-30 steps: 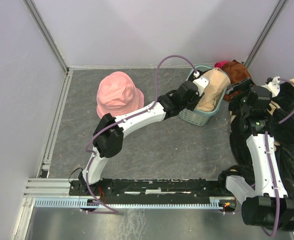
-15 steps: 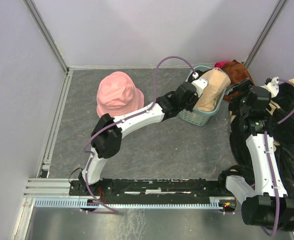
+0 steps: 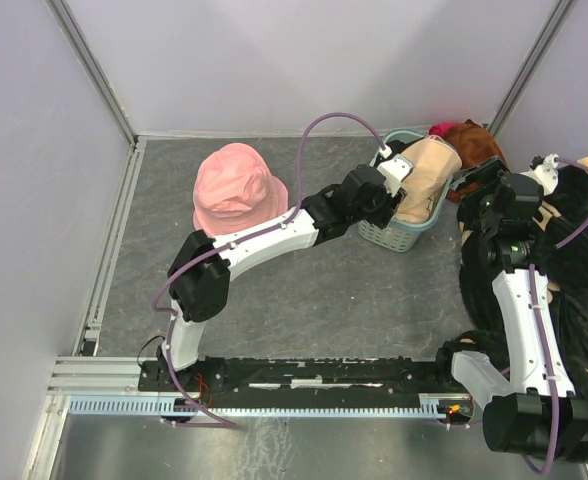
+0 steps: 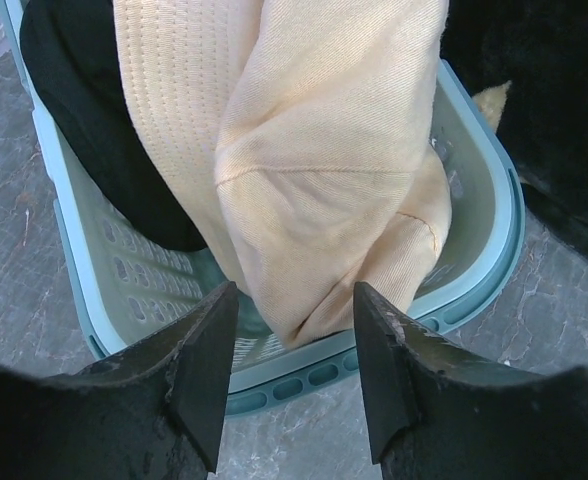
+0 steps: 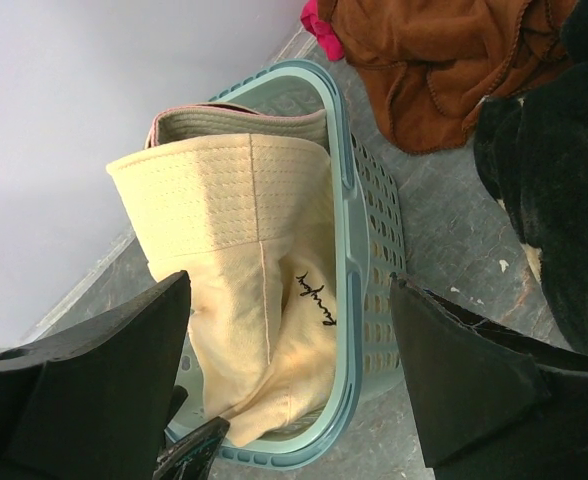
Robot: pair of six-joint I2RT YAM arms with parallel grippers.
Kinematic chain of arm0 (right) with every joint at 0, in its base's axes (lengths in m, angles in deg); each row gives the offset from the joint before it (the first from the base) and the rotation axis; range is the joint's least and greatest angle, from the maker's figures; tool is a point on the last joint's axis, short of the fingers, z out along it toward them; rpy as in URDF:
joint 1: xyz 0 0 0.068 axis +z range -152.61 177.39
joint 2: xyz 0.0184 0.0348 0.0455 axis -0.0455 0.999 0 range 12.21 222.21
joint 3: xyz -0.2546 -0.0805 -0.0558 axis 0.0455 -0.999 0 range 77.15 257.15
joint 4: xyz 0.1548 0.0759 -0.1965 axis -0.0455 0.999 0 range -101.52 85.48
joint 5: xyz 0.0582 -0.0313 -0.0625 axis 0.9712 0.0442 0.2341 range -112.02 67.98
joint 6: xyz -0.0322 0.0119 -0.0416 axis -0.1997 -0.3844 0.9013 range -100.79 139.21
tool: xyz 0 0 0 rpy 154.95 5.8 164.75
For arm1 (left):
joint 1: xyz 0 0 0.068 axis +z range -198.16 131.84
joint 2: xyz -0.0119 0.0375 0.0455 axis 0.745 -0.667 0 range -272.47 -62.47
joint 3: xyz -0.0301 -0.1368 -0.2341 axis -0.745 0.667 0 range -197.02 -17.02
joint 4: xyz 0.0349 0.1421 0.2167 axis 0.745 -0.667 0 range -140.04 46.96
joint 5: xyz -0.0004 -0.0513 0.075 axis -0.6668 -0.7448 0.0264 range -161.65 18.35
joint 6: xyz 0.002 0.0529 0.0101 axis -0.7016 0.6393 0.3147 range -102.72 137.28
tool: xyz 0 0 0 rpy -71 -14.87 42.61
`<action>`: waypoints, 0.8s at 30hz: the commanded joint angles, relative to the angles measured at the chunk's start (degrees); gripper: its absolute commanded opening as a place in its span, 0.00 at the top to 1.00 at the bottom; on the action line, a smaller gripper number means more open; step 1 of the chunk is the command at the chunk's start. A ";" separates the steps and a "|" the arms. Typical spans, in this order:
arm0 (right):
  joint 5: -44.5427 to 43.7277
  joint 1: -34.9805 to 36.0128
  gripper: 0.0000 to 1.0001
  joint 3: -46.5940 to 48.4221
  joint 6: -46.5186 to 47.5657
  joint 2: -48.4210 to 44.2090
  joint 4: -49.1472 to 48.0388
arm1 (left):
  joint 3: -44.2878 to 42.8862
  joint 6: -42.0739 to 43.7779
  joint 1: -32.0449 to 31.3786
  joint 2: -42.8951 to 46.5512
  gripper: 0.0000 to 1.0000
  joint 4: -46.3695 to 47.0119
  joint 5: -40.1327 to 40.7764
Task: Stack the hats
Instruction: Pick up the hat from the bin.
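Observation:
A pink hat (image 3: 236,188) sits upright on the grey table at the back left. A beige hat (image 3: 426,178) lies crumpled in the teal basket (image 3: 402,238), its brim sticking up over the far rim. My left gripper (image 3: 382,195) hovers at the basket's near-left rim. In the left wrist view, this gripper (image 4: 289,305) is open, and the beige hat (image 4: 314,150) hangs just beyond its fingertips, untouched. My right gripper (image 3: 479,185) is open wide to the right of the basket. Its wrist view shows the beige hat (image 5: 234,230) and a second brim (image 5: 244,120) beneath it.
A rust-brown cloth (image 5: 424,60) and something pink (image 5: 319,20) lie behind the basket in the back right corner. The black floral blanket (image 3: 564,290) is heaped along the right side, under the right arm. Dark cloth (image 4: 64,100) lies inside the basket (image 4: 494,250) beside the beige hat.
The left gripper's jaws narrowed and then opened again. The left arm drew back slightly to the left from the basket. The beige hat stays in the basket; the right arm is still.

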 commanded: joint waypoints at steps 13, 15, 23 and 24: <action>0.39 -0.15 0.12 0.20 0.17 -1.22 -1.68 | -7.57 2.94 -0.02 -5.16 0.40 -1.49 -0.28; 0.39 -0.17 0.12 0.19 0.15 -1.15 -1.68 | -8.89 2.72 0.09 -6.14 0.40 -2.13 -0.63; 0.43 -0.18 0.13 0.34 -0.11 -1.29 -1.82 | -9.85 1.17 1.93 -7.48 0.96 -1.58 -4.59; 0.39 -0.16 0.13 0.33 -0.21 -1.42 -1.85 | -9.99 1.16 1.96 -7.25 0.97 -1.47 -4.89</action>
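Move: Inside the bin, the tan hat's middle lies about 4 cm ahead of the left hand, 5 cm to its right and 5 cm below; its near fold is just off the open fingertips. The bin's middle is some 2 cm ahead, 1 cm right and 11 cm down. A black hat in the bin sits about 9 cm ahead and 3 cm left, 7 cm below. From the right hand, the tan hat is roughly 2 cm ahead, 9 cm left and 14 cm down. Dipping into the bin after a brief pause, the left hand sinks about 2 cm while going some 2 cm forward and 2 cm to its right, towards the tan hat's near fold. The half-open fingers hold their gap on the way down, then close almost fully, pinching that fold of the crown between their tips; the wrist barely turns. ##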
